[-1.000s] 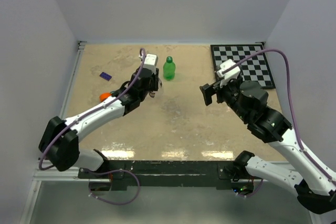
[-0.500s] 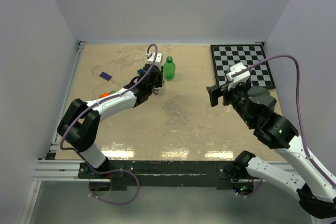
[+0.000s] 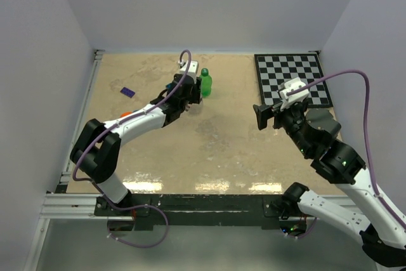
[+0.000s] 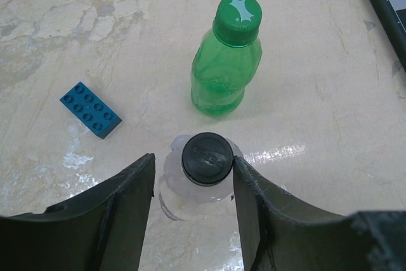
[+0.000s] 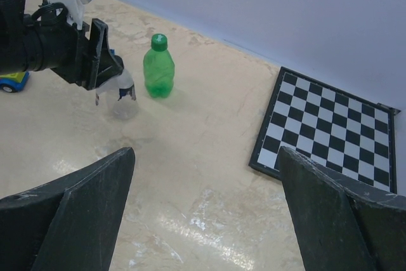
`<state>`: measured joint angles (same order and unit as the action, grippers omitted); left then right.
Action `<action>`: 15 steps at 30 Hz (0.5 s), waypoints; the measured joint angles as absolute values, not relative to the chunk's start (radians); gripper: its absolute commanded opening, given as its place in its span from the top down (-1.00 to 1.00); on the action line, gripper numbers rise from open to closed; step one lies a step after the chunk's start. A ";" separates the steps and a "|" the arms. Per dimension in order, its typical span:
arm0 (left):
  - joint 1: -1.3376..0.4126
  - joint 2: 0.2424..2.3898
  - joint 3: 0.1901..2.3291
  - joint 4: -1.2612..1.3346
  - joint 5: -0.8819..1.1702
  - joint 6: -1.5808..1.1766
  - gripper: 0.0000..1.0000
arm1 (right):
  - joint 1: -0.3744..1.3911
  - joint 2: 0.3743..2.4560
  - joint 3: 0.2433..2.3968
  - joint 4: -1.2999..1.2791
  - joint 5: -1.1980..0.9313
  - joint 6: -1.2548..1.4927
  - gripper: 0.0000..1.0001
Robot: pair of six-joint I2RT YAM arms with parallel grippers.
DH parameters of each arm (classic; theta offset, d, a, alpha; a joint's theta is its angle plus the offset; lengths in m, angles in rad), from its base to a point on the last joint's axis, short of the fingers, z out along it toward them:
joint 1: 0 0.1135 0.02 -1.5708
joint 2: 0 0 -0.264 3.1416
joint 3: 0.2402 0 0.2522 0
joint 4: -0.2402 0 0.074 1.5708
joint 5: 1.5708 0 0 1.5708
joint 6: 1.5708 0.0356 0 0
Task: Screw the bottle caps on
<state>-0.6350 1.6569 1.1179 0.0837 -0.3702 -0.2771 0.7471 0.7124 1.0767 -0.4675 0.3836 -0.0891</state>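
Observation:
A clear bottle (image 4: 190, 198) stands upright with a black cap (image 4: 207, 158) sitting on its neck. My left gripper (image 4: 193, 158) hangs over it, open. Its right finger touches the cap's edge, while the left finger stands a little away from it. Just beyond stands the green bottle (image 4: 222, 74) with its green cap (image 4: 236, 17) on. In the top view the left gripper (image 3: 188, 96) hides the clear bottle, next to the green bottle (image 3: 204, 84). My right gripper (image 3: 263, 117) is wide open and holds nothing, well to the right of both bottles (image 5: 158, 68).
A blue brick (image 4: 91, 109) lies left of the bottles. A purple brick (image 3: 128, 92) and an orange object (image 3: 127, 116) sit further left. A chessboard (image 3: 295, 77) lies at the back right. Walls close in the table on three sides.
My left gripper came down beside the green bottle and has now let its jaws off the black cap. The right arm has drifted slightly to the right, still open.

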 measured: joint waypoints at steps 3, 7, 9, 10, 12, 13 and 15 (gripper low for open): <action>-0.635 1.657 1.124 0.072 -0.369 -0.278 -0.32 | 0.747 0.710 1.077 -0.475 0.384 -0.088 -0.97; -0.635 1.657 1.124 0.050 -0.369 -0.279 -0.50 | 0.747 0.698 1.077 -0.492 0.384 -0.084 -0.97; -0.635 1.654 1.126 0.036 -0.367 -0.282 -0.59 | 0.747 0.691 1.077 -0.500 0.384 -0.077 -0.97; -0.635 1.648 1.126 0.027 -0.365 -0.287 -0.66 | 0.747 0.688 1.077 -0.505 0.385 -0.070 -0.97; -0.635 1.630 1.129 0.008 -0.359 -0.296 -0.77 | 0.747 0.678 1.077 -0.511 0.401 -0.057 -0.97; -0.634 1.619 1.133 -0.002 -0.357 -0.300 -0.83 | 0.747 0.673 1.077 -0.513 0.413 -0.044 -0.97; -0.628 1.580 1.150 -0.033 -0.343 -0.318 -0.95 | 0.747 0.659 1.077 -0.516 0.447 -0.016 -0.97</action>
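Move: The clear bottle with the black cap stands between the left hand's parted fingers, its middle about 2 cm ahead of the hand point and some 6 cm below. From this hand the green bottle is about 11 cm ahead and 5 cm to the right, its middle also 6 cm lower; the blue brick lies roughly 13 cm ahead, 10 cm left and 14 cm down. From the right hand the clear bottle is some 20 cm ahead, 23 cm left and 27 cm below. The left fingers, already loosened around the top of the clear bottle, spread from about half to nearly fully open and come clear of it; the hand dips a touch, then rises some 2.5 cm while easing about 1 cm back. The empty right hand, still wide open, drifts about 2 cm right and 1 cm back, away from the bottles, its wrist turning only slightly. ##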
